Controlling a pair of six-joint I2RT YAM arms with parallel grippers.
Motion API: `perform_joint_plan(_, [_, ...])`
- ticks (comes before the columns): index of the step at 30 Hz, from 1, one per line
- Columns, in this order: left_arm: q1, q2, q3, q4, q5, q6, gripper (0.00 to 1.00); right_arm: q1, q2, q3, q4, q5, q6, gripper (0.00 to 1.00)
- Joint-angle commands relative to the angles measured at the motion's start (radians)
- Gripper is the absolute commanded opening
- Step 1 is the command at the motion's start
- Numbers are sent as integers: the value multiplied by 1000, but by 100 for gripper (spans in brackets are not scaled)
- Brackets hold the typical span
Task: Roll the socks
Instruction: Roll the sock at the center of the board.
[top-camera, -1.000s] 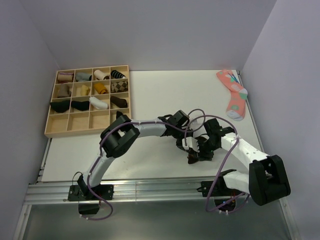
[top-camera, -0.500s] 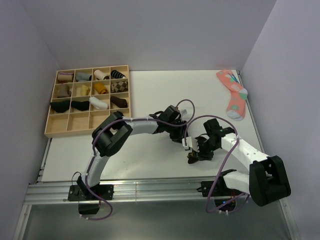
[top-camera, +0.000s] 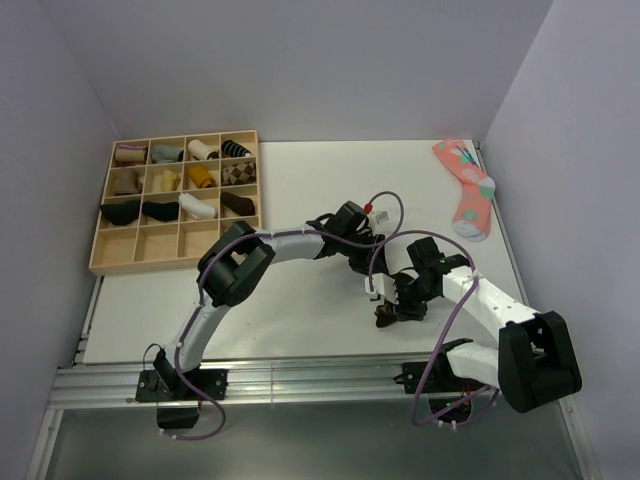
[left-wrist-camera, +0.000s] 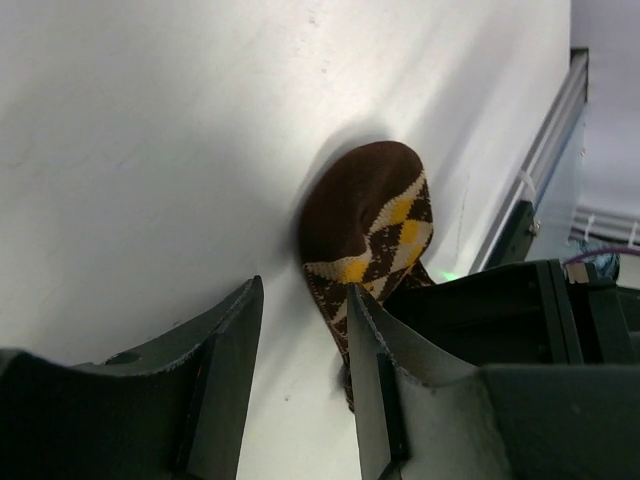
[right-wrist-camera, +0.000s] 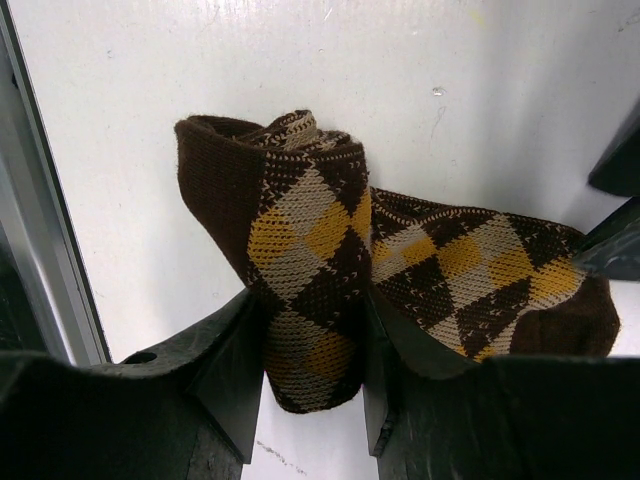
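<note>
The dark brown argyle sock lies on the white table near the front edge. One end is rolled up and the flat rest stretches to the back. My right gripper is shut on the rolled end, with a finger on each side. In the top view the sock is mostly hidden under the right gripper. My left gripper is open and empty, just short of the sock's brown end. In the top view the left gripper is just behind the right one.
A wooden compartment tray with several rolled socks stands at the back left. A pink sock with teal patches lies at the back right. An aluminium rail runs along the table's near edge, close to the sock.
My left wrist has swung back and away from the sock, and its elbow has shifted. The right arm and the sock have not moved.
</note>
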Motion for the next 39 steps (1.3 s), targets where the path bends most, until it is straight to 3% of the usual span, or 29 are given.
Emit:
perform_joint_plan(1, [-8,65,30,-51,41,70,46,5,-2,-3,11,48,2,39])
perform_joint_plan(15, [-45,146,59,-47,73,49,43,8,-6,-3,9,56,7,39])
perform_joint_plan(18, [-46,151,50,-19,91,29,34,9,-5,-1,9,54,8,39])
perform_joint_plan(22, [-42,137,28,19,108,-11,6,9,-22,16,2,43,15,37])
perform_joint_plan(24, [-33,116,-7,53,102,-28,0,9,-41,34,-7,34,18,35])
perform_joint_plan(33, [87,-83,-154,38,-74,-26,0,9,-107,143,-67,8,54,32])
perform_joint_plan(39, [118,-137,-193,18,-135,-9,0,9,16,154,-92,-12,27,31])
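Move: The loose toe end of the sock lies just off the open left gripper: about 3 cm back, 5 cm to its right and 2 cm lower. The rolled part, held between the right gripper's fingers, is some 10 cm back and 5 cm right of the left hand; a brown flap sticks out about 3 cm back and 4 cm left of that roll. From the right hand the toe end lies about 8 cm ahead. Ease the left gripper back and right about 4 cm, sinking slightly, and shut it on the near edge of the toe end. Then, keeping the pinch, draw it left and forward some 9 cm. Keep the right gripper still on the roll until the left starts pulling, then lift it about 5 cm and carry it 4 cm forward, tipping slightly. ##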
